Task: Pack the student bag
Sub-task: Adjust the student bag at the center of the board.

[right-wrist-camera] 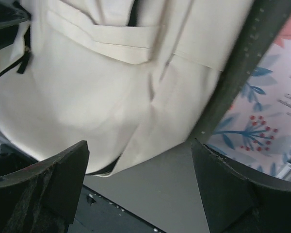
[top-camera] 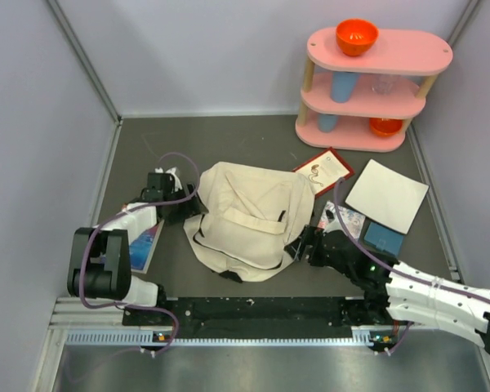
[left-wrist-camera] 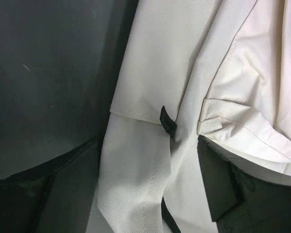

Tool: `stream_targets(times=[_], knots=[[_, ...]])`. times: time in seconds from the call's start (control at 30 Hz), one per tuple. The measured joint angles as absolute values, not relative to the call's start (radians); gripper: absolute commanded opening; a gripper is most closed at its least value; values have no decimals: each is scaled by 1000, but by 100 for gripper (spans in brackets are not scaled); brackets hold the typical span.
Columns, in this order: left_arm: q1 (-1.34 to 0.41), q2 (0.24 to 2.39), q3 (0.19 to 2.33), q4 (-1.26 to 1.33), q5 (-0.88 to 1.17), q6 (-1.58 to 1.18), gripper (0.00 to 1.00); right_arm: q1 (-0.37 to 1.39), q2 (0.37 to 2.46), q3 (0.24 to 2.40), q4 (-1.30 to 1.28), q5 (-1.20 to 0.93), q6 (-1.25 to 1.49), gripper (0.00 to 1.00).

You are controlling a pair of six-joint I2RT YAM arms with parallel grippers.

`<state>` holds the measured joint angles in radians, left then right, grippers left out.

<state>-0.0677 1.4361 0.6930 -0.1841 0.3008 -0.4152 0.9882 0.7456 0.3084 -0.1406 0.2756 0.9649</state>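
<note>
The student bag [top-camera: 249, 216], a soft beige backpack with a front pocket flap and black trim, lies flat in the middle of the table. My left gripper [top-camera: 173, 196] is at its left edge. In the left wrist view the gripper [left-wrist-camera: 145, 189] is open, with its black fingers [left-wrist-camera: 223, 179] wide apart and loose bag fabric [left-wrist-camera: 150, 160] lying between them, unpinched. My right gripper [top-camera: 300, 247] sits at the bag's lower right corner. There the gripper [right-wrist-camera: 140, 189] is open over bare table, with the bag's bottom corner [right-wrist-camera: 102, 121] just ahead of the fingers [right-wrist-camera: 63, 179].
A pink shelf [top-camera: 376, 82] at the back right holds an orange bowl [top-camera: 357, 36] and cups. To the right of the bag lie a red-edged card [top-camera: 325, 170], a white sheet [top-camera: 386, 196], a blue book [top-camera: 383, 237] and a floral booklet [right-wrist-camera: 271, 126]. Another booklet [top-camera: 147, 245] lies under the left arm.
</note>
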Motion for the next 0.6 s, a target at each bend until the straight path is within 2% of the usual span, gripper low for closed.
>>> stream_targets(times=[0.13, 0.23, 0.37, 0.6], knots=[[-66, 1441, 667, -147, 321, -416, 50, 918, 755, 292, -158, 229, 997, 84], [-64, 1435, 637, -124, 324, -425, 35, 889, 780, 293, -150, 189, 1011, 82], [-64, 1414, 613, -114, 328, -440, 0, 881, 848, 294, -123, 128, 1031, 81], [-66, 1299, 537, -111, 283, -477, 0, 881, 993, 328, -86, 76, 1049, 81]])
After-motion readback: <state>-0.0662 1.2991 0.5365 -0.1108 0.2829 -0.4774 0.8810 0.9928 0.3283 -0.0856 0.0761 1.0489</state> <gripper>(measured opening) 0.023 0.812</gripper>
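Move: The student bag's left edge already lies between the left hand's open fingers, level with them and roughly 1 cm below; the bag's middle is about 14 cm to that hand's right and 4 cm back, and the blue-and-orange book some 13 cm to its left and 7 cm back. The bag's near right edge is about 1 cm left of the right hand, level fore and aft and some 5 cm below, with the flowered book 10 cm to this hand's right and 4 cm ahead. The left fingers shut from wide open and pinch the bag's left edge beside the small black tab while the hand eases down about 1 cm, then the hand draws the edge back towards the base, some 2.5 cm in all. Meanwhile the right hand sinks about 4 cm towards the bag's near right edge, first swinging about 1 cm right and then back left, its fingers tipping some 15 degrees further down and staying wide open astride the edge. ##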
